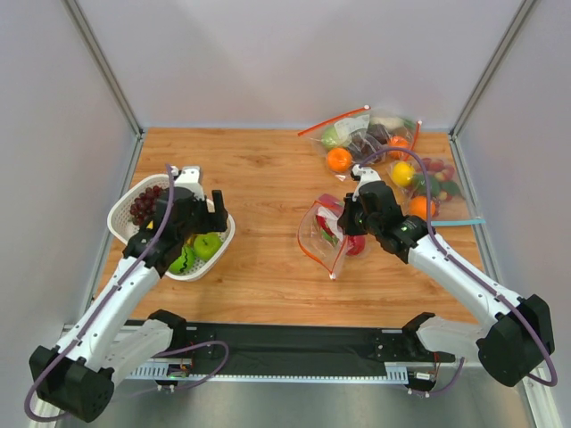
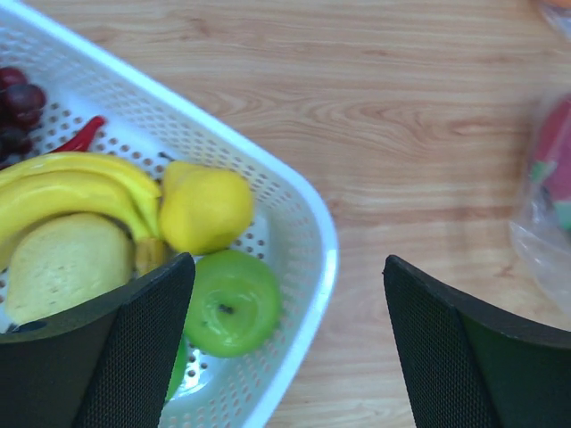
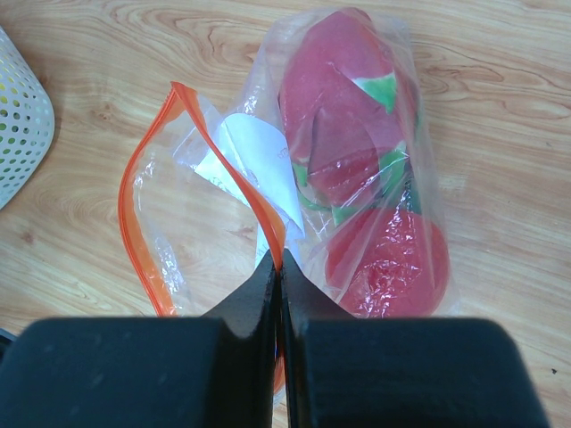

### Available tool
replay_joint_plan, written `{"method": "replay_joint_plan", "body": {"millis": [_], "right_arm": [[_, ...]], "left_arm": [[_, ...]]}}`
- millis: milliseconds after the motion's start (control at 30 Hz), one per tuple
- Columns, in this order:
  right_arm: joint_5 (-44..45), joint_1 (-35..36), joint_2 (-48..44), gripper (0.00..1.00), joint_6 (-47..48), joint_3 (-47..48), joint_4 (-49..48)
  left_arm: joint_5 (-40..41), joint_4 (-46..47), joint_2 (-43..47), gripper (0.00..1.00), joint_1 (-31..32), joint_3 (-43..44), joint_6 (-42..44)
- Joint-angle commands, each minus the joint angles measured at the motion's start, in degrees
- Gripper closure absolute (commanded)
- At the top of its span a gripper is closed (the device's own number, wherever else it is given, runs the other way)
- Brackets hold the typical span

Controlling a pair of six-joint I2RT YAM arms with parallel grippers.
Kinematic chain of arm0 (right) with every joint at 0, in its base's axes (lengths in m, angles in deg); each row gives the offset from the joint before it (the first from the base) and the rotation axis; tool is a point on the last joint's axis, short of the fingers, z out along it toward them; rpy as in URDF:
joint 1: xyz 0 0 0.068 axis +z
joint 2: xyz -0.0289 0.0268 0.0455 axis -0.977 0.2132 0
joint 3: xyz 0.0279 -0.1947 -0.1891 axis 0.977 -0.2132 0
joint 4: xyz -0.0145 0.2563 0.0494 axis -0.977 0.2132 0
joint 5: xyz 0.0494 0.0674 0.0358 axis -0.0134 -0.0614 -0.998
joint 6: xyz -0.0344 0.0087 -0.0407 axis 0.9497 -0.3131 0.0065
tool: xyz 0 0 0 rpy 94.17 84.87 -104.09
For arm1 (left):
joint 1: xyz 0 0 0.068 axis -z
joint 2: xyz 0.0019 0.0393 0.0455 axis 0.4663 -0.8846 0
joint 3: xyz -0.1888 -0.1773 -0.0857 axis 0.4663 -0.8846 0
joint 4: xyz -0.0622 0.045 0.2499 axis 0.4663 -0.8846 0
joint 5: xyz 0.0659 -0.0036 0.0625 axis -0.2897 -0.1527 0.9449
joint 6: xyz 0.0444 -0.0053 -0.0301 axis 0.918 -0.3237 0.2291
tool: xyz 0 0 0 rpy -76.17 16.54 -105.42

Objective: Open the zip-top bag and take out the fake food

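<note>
The zip-top bag [image 3: 223,160] lies on the wood with its mouth pulled wide, its red-orange strip looping out and a white label [image 3: 254,165] inside. My right gripper [image 3: 279,260] is shut on one side of that strip; from above it [image 1: 342,221] sits at the bag [image 1: 319,236]. Still in the bag are fake food pieces: a pink fruit with green tips [image 3: 343,134] and a round red fruit [image 3: 388,263]. My left gripper [image 2: 290,348] is open and holds nothing, above the rim of the white basket [image 2: 317,232]. A yellow pear [image 2: 205,209] and dark grapes [image 2: 18,107] lie in the basket.
The basket [image 1: 120,218] also holds bananas [image 2: 71,183], a pear [image 2: 62,263] and a green apple [image 2: 232,303]. Other clear bags of fruit [image 1: 384,147] are piled at the back right, one with a teal strip [image 1: 459,221]. Grey walls enclose the table.
</note>
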State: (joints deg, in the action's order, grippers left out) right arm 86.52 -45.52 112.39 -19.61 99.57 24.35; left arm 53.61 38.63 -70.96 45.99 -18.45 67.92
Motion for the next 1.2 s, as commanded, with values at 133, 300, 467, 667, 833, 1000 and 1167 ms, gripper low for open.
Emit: {"method": "replay_joint_plan", "body": {"millis": [133,300,467,667,833,1000,1167], "right_arm": [[0.09,-0.26,-0.56,1.00,-0.04,1.45,-0.71],[0.53,-0.17,-0.82,1.00,-0.21,1.53,-0.18],[0.79,-0.17,-1.17,1.00,-0.39,1.71,0.25],[1.76,-0.17,-2.05,1.00,-0.21,1.89,1.22],[1.76,-0.17,-2.84,1.00,-0.91,2.41,2.36],[2.11,-0.17,-4.86,1.00,-1.09,3.64,4.56],[4.57,-0.26,-7.41,1.00,-1.09,4.87,7.80]], "left_arm": [[-4.13,8.37,-1.25,0.11,14.75,4.39,-0.70],[-7.04,16.47,-8.10,0.21,25.56,5.44,-3.69],[-13.19,24.47,-17.93,0.35,31.02,7.81,-6.94],[-18.38,32.82,-26.54,0.42,34.36,9.40,-9.93],[-17.51,33.45,-32.53,0.43,34.89,11.15,-9.93],[-16.19,33.19,-38.77,0.43,35.50,12.91,-9.41],[-13.20,31.95,-44.31,0.43,36.38,15.64,-9.58]]}}
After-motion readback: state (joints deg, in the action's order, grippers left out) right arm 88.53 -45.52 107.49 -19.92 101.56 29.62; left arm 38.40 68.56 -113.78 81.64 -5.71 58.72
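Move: The red food in the open bag lies about 38 cm to the left hand's right, 3 cm ahead and 13 cm below; the bag's orange-rimmed mouth is nearer, 30 cm right, 2 cm back and 11 cm down. Under the left hand in the basket are the green apple, 5 cm left, 12 cm down, and the lemon, 7 cm ahead and 6 cm left. From the right hand, pinching the rim, the food is 5 cm ahead, 2 cm right, 10 cm below. The empty left hand sweeps some 30 cm to the right from above the basket to the bag's mouth, drawing back a little, rising about 3 cm at first and then sinking about 10, while it turns roughly 45 degrees clockwise and its wide-open fingers narrow to a bit over half open, pointing in at the red food. The right hand keeps its pinch on the orange rim, near still until late, when it lifts the rim some 2 cm with a slight drift back and to the right. ##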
